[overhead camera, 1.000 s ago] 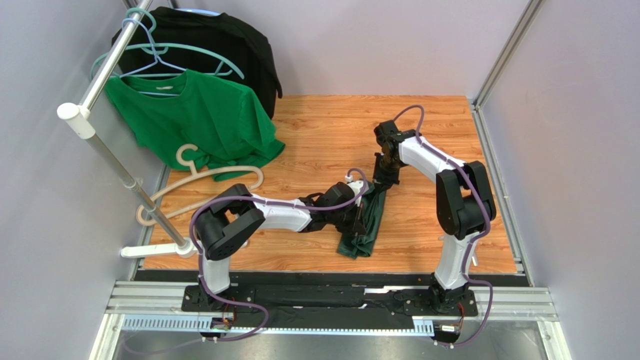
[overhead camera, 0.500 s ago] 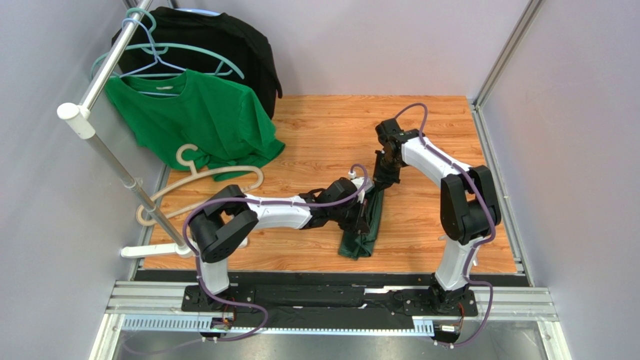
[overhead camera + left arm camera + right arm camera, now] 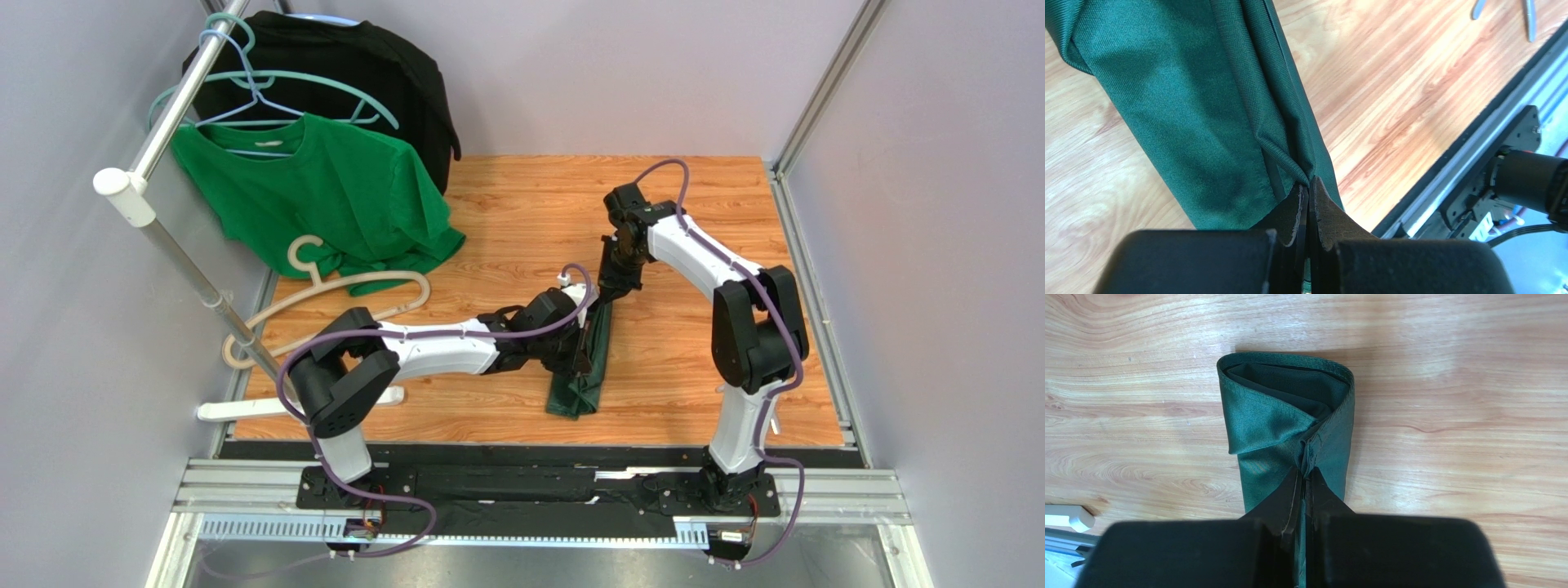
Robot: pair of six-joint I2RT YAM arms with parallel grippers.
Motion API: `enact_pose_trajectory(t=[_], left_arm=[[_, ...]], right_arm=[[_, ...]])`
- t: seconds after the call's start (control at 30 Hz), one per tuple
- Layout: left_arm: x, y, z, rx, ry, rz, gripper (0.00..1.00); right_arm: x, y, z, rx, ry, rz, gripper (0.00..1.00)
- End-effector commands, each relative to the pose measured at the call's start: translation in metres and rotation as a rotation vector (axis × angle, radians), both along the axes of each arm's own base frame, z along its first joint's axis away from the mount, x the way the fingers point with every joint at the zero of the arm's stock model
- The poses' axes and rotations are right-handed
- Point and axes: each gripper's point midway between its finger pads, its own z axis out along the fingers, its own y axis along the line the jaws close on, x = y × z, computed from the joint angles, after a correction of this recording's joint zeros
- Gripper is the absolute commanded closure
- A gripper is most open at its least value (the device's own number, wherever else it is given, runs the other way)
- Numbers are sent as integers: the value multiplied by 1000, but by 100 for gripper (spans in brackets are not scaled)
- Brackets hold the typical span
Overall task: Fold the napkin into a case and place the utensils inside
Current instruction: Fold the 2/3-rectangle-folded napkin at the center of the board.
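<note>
The dark green napkin (image 3: 577,382) lies as a narrow folded strip on the wooden table (image 3: 528,208), running from near to far. My left gripper (image 3: 586,347) is shut on a pinch of its long edge, seen close up in the left wrist view (image 3: 1310,182) with the napkin (image 3: 1186,104) stretching away. My right gripper (image 3: 610,284) is shut on the strip's far end; in the right wrist view (image 3: 1306,471) the napkin (image 3: 1272,425) ends in a rounded fold. Two slim metal ends (image 3: 1530,18), possibly the utensils, show at a corner of the left wrist view.
A bright green T-shirt (image 3: 319,196) and a black garment (image 3: 368,74) hang from a metal rack pole (image 3: 184,263) at the far left. A beige hanger (image 3: 337,288) lies on the table beneath them. Grey walls bound the sides; a metal rail (image 3: 540,484) runs along the near edge.
Both grippers, still shut on the napkin, have shifted it a little to the left. The right gripper has moved left and farther away; the left arm has drawn back a little to the left.
</note>
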Motion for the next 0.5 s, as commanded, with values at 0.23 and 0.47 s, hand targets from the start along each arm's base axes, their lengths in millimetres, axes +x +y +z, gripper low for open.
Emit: enact_pose_trajectory(t=[0.23, 0.47], left_arm=[[-7, 28, -13, 54, -6, 19, 98], [-5, 12, 4, 10, -10, -44, 61]], right_arm=[[16, 20, -4, 36, -13, 3, 100], [14, 20, -9, 39, 14, -47, 100]])
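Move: The left gripper pinches the near part of the folded napkin just off the board; the spot to lay it on is about 3 cm to its left and 3 cm below. The napkin's middle is roughly 5 cm ahead and 2 cm right of it, 3 cm down; the clothes hanger's near tip is some 12 cm ahead and 25 cm left. From the right gripper, pinching the far part, the napkin's middle is about 7 cm back, 2 cm left and 3 cm down. Shift the napkin left as you lower it with both grippers: bring the left one about 3 cm left and 2.5 cm down to the board, then stop and open its fingers roughly a third to let go of the near part. Lower the right one about 2 cm, easing slightly left, and keep its pinch on the far part. ##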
